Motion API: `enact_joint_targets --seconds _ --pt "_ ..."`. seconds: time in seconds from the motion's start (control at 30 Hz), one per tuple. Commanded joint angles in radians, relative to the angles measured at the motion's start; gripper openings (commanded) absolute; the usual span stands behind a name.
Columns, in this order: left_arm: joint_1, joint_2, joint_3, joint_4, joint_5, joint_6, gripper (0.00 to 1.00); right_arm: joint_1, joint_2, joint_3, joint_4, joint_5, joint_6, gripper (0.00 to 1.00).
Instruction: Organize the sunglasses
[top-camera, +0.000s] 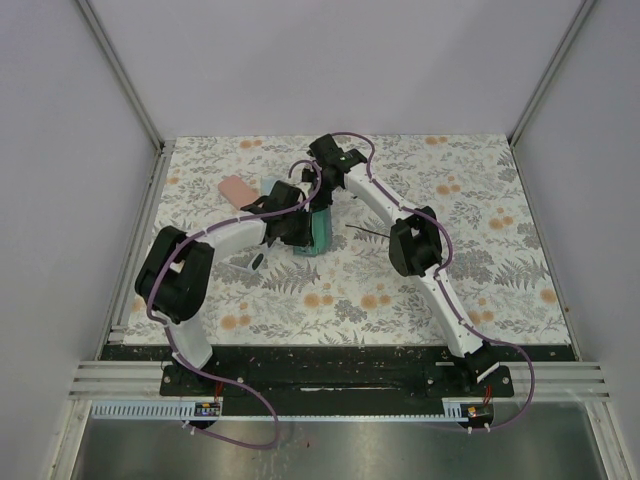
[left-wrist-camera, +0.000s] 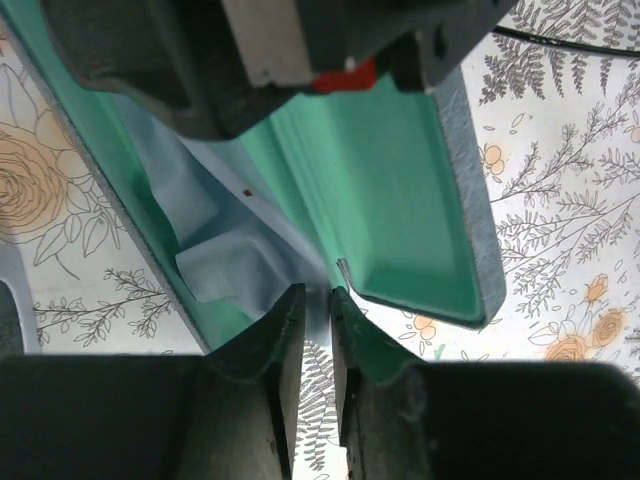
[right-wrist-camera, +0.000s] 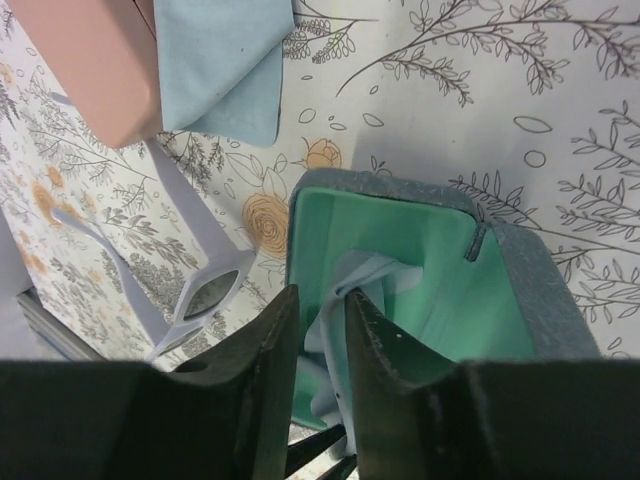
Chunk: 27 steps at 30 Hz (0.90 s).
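Note:
A grey-blue case (top-camera: 320, 238) lies open at the table's middle, green inside (left-wrist-camera: 400, 190) (right-wrist-camera: 450, 300), with a crumpled light blue cloth (left-wrist-camera: 225, 270) (right-wrist-camera: 380, 275) in it. My left gripper (left-wrist-camera: 318, 297) (top-camera: 298, 232) hovers at the case's near rim, its jaws a narrow gap apart with the cloth's edge at the tips. My right gripper (right-wrist-camera: 320, 300) (top-camera: 326, 205) stands over the case, open, the cloth bunched against one finger. The whitish sunglasses (right-wrist-camera: 205, 295) lie unfolded beside the case. A thin black sunglasses arm (top-camera: 366, 232) (left-wrist-camera: 570, 40) shows right of the case.
A pink case (top-camera: 236, 189) (right-wrist-camera: 85, 60) and a second light blue cloth (right-wrist-camera: 225, 65) lie left of the open case. Both arms crowd the centre. White walls with metal rails close the table on three sides.

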<state>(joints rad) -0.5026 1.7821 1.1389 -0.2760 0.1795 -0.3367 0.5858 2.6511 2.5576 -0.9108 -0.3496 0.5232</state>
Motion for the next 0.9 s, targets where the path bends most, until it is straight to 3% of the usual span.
enact_joint_targets --seconds 0.0,0.57,0.87 --pt "-0.007 0.004 0.032 0.067 0.029 -0.015 0.27 -0.004 -0.051 0.013 -0.002 0.031 -0.011 0.38" --pt "0.006 -0.099 0.065 0.031 0.049 -0.035 0.37 -0.011 -0.172 0.012 -0.065 0.087 0.0 0.59" --pt "0.035 -0.099 0.052 0.046 0.018 -0.041 0.35 -0.04 -0.272 -0.111 -0.069 0.152 -0.026 0.61"
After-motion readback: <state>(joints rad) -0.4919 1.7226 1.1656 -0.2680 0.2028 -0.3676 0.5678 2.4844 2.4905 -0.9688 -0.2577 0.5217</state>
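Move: Just beyond the left fingertips, the middle of the bluish cloth lies about 5 cm ahead, 2 cm to the right and 2 cm lower, inside the open green-lined case, whose middle is some 4 cm ahead and 5 cm right. The white sunglasses sit roughly 12 cm left and 3 cm back. From the right hand the cloth is about 5 cm back, 3 cm left; the black glasses are 15 cm right, 3 cm back, and the second cloth 13 cm left, 4 cm ahead. Letting go of the cloth's two ends, both hands spread their fingers low over the case, the right wider than the left, then lift off it. The right rises about 6 cm, drifting some 3 cm to the right as it climbs, while the left goes up about 3.5 cm with little tilt. ##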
